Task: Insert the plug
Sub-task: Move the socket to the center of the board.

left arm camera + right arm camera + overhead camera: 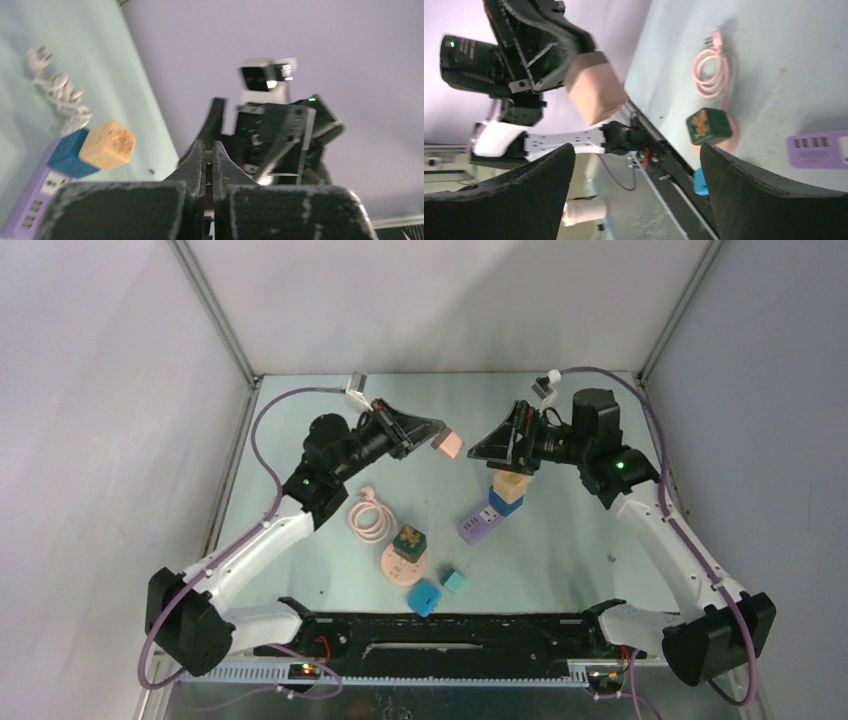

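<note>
My left gripper is shut on a pink cube-shaped plug and holds it in the air above the middle of the table. In the right wrist view the plug sticks out from the left gripper's tip. In the left wrist view my left gripper has its jaws nearly together; the plug itself is hidden there. My right gripper is open and empty, facing the plug from a short way to its right; its jaws stand wide apart. The purple power strip lies on the table below.
A wooden block on a blue block rests on the strip's far end. A pink coiled cable, a green cube on a pink disc, and two blue blocks lie near the front. A white coiled cable lies beyond the strip.
</note>
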Controlling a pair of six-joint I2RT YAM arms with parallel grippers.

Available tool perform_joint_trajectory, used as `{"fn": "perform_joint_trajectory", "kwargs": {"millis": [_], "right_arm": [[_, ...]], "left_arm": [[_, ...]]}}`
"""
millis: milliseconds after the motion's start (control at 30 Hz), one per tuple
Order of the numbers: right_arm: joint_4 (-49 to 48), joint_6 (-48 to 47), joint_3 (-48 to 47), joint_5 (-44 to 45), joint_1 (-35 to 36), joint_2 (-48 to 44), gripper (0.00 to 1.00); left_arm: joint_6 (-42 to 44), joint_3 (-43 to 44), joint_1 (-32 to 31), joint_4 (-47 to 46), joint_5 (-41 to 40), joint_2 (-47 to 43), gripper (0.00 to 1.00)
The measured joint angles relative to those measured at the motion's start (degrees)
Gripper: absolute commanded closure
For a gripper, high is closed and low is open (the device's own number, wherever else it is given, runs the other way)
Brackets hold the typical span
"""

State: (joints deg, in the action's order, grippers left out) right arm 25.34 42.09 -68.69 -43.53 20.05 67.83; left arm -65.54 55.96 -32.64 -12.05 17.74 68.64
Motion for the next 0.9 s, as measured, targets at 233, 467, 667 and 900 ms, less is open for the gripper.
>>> {"fn": "perform_joint_trajectory", "kwargs": {"millis": [233, 467, 667, 900], "right_arm": [[-20.65, 18.16, 6.6, -2.45, 3.65, 2.71, 0.09], [-37.42, 28.39, 6.73, -3.04, 5.81, 4.72, 0.17], [-45.59, 33.29, 6.73, -2.82, 5.99, 5.09, 0.37], [-50.16, 37.31, 6.73, -2.78, 6.38, 7.58, 0.59]], "left_arm": [[-3.06, -1.81, 0.0, -14.25, -1.49, -0.85, 1.0], [-4.59, -2.36, 0.09, -19.28, -2.95, -1.29, 1.0], [-5.16, -3.78, 0.04, -20.31, -2.97, -1.4, 1.0], [-6.1, -4.13, -0.13, -22.12, -2.97, -1.57, 1.0]]}}
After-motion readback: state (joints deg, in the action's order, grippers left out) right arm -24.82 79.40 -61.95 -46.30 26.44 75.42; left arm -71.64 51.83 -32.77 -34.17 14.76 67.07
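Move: The pink plug, already held by its prong in the closed left gripper, lies about 6 cm left and 2 cm forward of the open right hand, nearly level with it. From the left hand it sits some 2 cm back and 2 cm right, just below. Counted from the right hand, the tan plug on its blue block stands about 7 cm forward, 7 cm right and 25 cm down; the purple strip is 1 cm forward, 2 cm right and 30 cm down. Bring the open right gripper left to the pink plug, then up with it, about 6 cm left and 8 cm up in all, tipping its fingertips up nearly 30 degrees, and close the jaws to about half open around the plug's body. Meanwhile lift the left gripper some 7 cm, tilting its fingertips up about 20 degrees, and keep its pinch on the prong. ##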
